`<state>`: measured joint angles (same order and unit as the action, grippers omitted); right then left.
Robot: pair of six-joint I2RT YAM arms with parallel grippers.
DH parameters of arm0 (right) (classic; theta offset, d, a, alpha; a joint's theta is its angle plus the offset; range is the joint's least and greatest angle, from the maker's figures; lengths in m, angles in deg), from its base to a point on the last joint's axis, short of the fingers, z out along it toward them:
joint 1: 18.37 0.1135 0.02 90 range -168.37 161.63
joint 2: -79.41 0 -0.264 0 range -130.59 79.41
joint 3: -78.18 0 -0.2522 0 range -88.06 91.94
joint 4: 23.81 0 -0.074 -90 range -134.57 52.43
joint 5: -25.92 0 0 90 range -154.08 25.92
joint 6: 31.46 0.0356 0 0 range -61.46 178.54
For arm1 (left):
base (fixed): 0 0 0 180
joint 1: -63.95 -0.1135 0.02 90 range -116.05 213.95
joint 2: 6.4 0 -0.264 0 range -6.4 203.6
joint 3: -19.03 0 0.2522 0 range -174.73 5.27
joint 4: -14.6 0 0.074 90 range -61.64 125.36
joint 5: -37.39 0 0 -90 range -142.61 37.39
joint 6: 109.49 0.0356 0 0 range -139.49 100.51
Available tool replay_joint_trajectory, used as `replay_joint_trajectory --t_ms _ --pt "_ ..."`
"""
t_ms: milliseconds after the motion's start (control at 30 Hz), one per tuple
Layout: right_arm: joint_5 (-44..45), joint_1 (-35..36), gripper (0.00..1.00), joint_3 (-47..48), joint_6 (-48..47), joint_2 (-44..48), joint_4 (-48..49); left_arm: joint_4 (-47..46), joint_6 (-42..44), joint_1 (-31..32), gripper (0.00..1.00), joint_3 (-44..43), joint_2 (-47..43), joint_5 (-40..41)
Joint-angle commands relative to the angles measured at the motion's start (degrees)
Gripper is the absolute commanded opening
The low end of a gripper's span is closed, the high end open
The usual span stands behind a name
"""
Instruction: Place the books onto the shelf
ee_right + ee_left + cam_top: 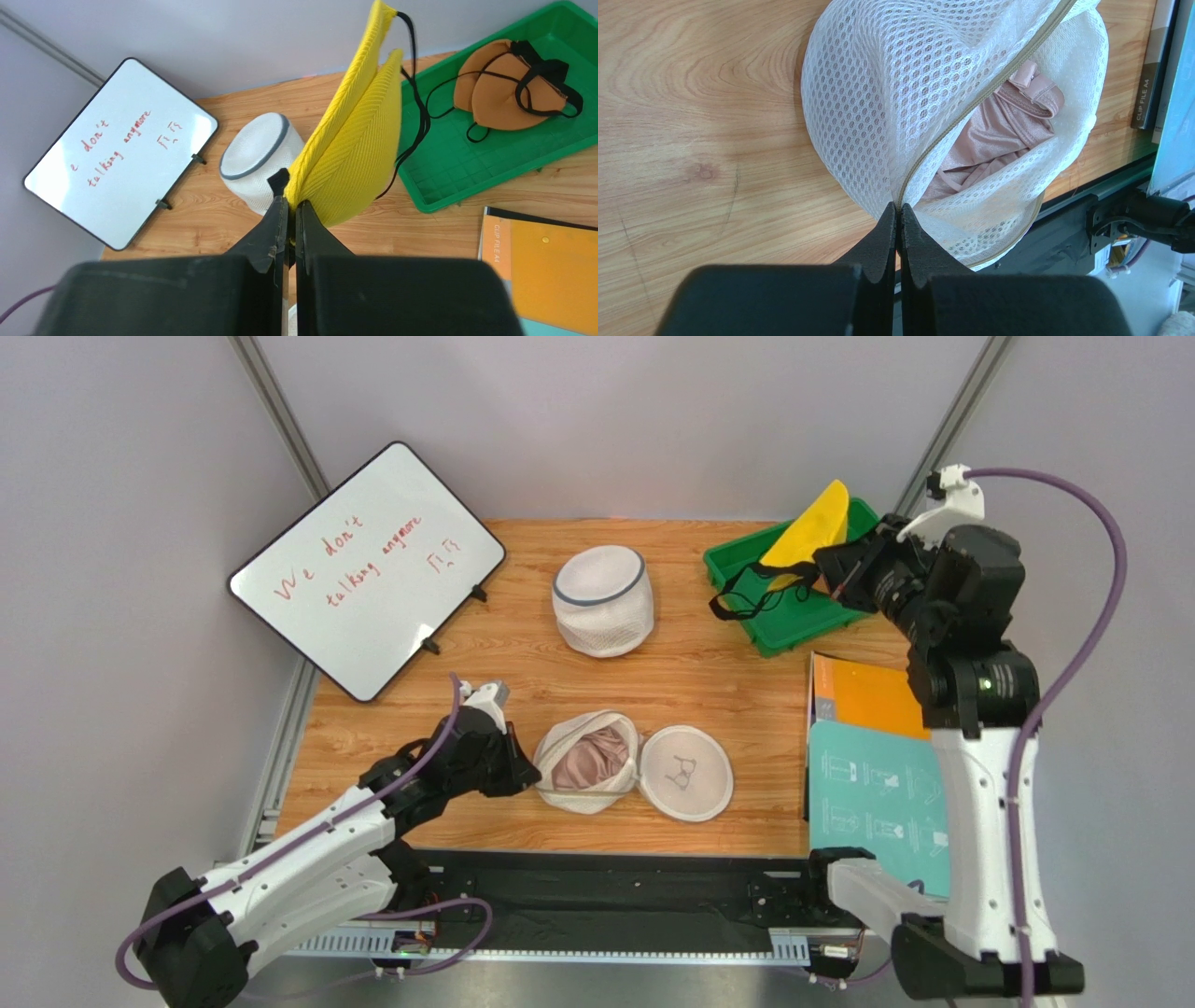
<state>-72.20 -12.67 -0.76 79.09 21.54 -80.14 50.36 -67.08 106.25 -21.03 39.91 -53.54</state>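
No shelf is in view. An orange flat cover [870,697] [554,269] and a teal one [870,791] lie at the table's right edge. Their spine reads "clip file", and I cannot tell whether they are the books. My left gripper [522,763] [899,206] is shut on the zipper edge of a white mesh bag [589,760] [913,91] holding a pink garment [997,133]. My right gripper [842,560] [290,199] is shut on a yellow padded garment [814,525] [358,126] with black straps, raised over the green tray [793,623] [491,182].
A brown padded garment [509,84] lies in the tray. A white cylindrical mesh bag [603,599] [256,157] stands at the back centre. A round mesh piece [686,773] lies beside the open bag. A whiteboard [368,567] [119,168] leans at the back left.
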Motion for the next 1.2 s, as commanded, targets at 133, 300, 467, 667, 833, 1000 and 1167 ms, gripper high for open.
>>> replay_joint_trajectory --t_ms 133,300,467,667,833,1000,1167 --pt "-21.1 -16.3 0.00 -2.0 3.5 -11.9 12.7 0.9 1.2 0.1 0.00 -3.0 -0.8 0.8" --pt "-19.7 -16.7 0.00 -2.2 3.5 -19.3 18.1 0.9 1.4 0.0 0.00 -3.7 -0.2 0.8" --pt "-18.5 -16.8 0.00 1.5 2.0 -25.8 20.6 0.9 1.1 0.0 0.00 -3.7 0.0 0.8" --pt "-17.3 -17.8 0.00 5.2 0.6 -32.2 20.9 1.5 1.3 -0.2 0.00 -3.8 0.3 0.8" --pt "-16.5 -19.8 0.00 7.5 1.9 -36.8 22.7 1.5 1.2 -0.4 0.00 -4.1 0.9 0.8" --pt "-16.8 -21.2 0.00 11.3 2.3 -44.4 23.8 1.0 0.7 -0.3 0.00 -4.0 1.2 0.8" --pt "-18.0 -21.3 0.00 16.0 2.5 -51.4 23.1 1.4 0.6 -0.3 0.00 -4.0 1.3 0.8"
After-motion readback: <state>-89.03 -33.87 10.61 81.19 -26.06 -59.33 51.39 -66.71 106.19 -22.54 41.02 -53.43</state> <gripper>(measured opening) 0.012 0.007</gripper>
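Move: The right hand already holds the yellow bra, and the green tray it is bound for has its middle about 22 cm ahead, 14 cm to the right and 38 cm below. The orange bra lies in the tray, some 24 cm ahead and 16 cm right of the hand. The lidded white bag stands about 16 cm ahead and 22 cm left; the orange folder lies roughly level and 20 cm right. From the left hand, the tray is about 34 cm ahead and 48 cm right, 6 cm lower. Still pinching the yellow bra in shut fingers, the right hand sweeps it forward some 24 cm over the green tray, sinking about 16 cm and drifting about 12 cm to the right on the way. The fingers tip down some 15 degrees and stay shut. The left hand all but holds its place, keeping its pinch on the open mesh bag's rim. ##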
